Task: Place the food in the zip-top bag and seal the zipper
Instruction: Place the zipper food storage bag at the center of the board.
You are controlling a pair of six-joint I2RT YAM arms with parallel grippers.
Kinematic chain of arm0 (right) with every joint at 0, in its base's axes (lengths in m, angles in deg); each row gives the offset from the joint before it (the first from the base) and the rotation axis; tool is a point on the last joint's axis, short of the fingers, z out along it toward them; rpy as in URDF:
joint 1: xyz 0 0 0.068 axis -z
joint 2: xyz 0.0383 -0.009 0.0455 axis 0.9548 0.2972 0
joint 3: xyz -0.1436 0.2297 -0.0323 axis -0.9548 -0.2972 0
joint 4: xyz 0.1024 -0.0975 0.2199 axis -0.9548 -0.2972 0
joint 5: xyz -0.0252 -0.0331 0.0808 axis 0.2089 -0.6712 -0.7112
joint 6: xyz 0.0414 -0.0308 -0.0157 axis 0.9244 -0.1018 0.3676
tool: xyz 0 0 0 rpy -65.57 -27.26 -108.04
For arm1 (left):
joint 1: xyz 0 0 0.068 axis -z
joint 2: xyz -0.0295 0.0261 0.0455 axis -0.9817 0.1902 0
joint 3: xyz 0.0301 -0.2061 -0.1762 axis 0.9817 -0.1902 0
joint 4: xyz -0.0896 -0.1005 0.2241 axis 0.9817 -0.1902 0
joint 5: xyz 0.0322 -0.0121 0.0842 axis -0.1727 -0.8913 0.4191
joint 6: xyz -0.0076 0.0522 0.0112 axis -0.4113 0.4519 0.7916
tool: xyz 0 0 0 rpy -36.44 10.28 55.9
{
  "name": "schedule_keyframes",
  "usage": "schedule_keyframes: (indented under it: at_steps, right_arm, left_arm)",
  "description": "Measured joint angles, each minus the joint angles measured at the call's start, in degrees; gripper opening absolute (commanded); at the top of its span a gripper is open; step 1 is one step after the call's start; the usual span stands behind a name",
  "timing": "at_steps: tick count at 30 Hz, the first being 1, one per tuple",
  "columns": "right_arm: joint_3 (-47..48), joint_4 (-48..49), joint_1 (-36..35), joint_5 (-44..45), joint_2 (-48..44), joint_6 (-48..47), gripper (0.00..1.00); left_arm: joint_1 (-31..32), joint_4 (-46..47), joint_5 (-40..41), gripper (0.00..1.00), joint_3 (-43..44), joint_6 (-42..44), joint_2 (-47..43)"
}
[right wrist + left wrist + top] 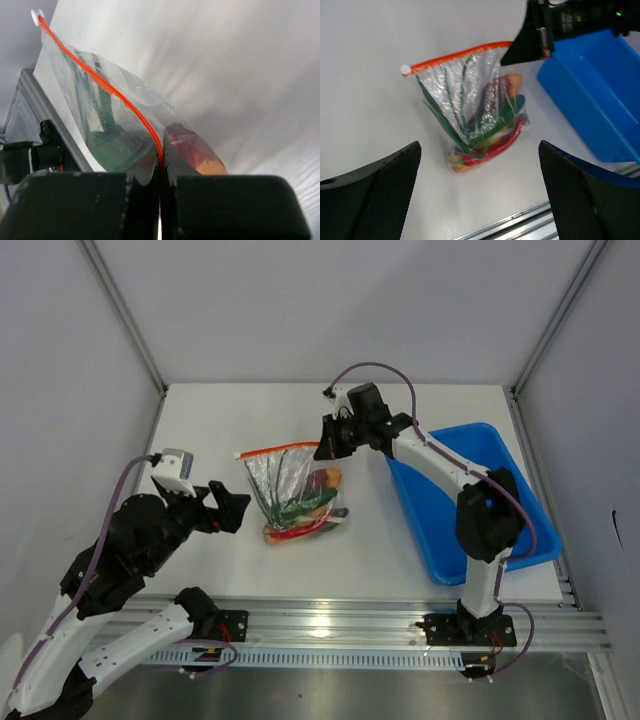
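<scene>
The zip-top bag (285, 490) is held up over the white table with the food inside: a red chili (502, 145), a dark green cucumber (495, 117), a sausage in a bun (323, 480) and green onion stalks (447, 107). The orange-red zipper (455, 56) runs along its far edge. My right gripper (325, 447) is shut on the zipper's right end, and the strip (110, 90) runs away from the pinched jaws (161, 167). My left gripper (240, 512) stands open just left of the bag, holding nothing, and its wide-apart fingers (385, 190) frame the bag's lower end.
A blue plastic tray (520, 540) sits at the right, under the right arm. The metal rail (330, 620) runs along the table's near edge. Grey walls close in the back and both sides.
</scene>
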Motion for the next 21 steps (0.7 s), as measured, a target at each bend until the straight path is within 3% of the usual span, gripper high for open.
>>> schedule_keyframes:
  at_steps: [3, 4, 5, 6, 8, 12, 21]
  right_arm:
    - [6.36, -1.46, 1.18, 0.28, 6.16, 0.02, 0.03]
    - [8.07, -2.03, 1.51, 0.46, 7.91, 0.02, 0.18]
    - [9.29, -2.29, 1.79, 0.74, 9.46, 0.02, 0.18]
    - [10.16, -2.54, 2.01, 0.85, 10.78, -0.07, 0.38]
    - [11.23, -3.26, 2.25, 1.14, 12.55, 0.13, 0.53]
    - [15.30, -6.05, 2.34, 3.21, 15.28, -0.52, 0.99]
    - [21.42, -13.27, 2.67, 13.38, 9.94, -4.15, 1.00]
  left_arm:
    - [0.00, 1.09, -3.96, 1.00, -1.73, -0.02, -0.59]
    - [0.00, 1.38, -5.55, 1.00, -2.54, -0.04, -0.83]
    - [0.00, 1.44, -6.25, 0.99, -2.82, -0.07, -0.94]
    - [0.00, 1.73, -7.37, 0.99, -3.30, -0.13, -1.07]
    - [0.00, 2.25, -9.44, 0.99, -4.00, -0.24, -1.18]
    - [0.00, 3.02, -12.98, 0.99, -5.29, -0.66, -1.03]
    - [0.00, 5.84, -17.29, 1.00, -7.10, -1.53, 0.37]
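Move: The right hand pinches the right end of the bag's orange zipper edge; the bag's food-filled middle lies about 7 cm back and 6 cm to the left of this hand, some 15 cm lower. The board's center is about 4 cm ahead, 3 cm right and 18 cm below, and the blue tray's middle roughly 39 cm right and 4 cm back. From the empty left hand the bag lies about 11 cm ahead, 12 cm right and 28 cm below. Still pinching the zipper's right end, the right hand draws it about 5 cm forward while lowering it about as far, then opens wide and lets go. It lifts off some 6 cm, still easing forward, then right. The left hand, empty and wide open, swings about 5 cm right and sinks 3 cm, turning some 15 degrees clockwise. ##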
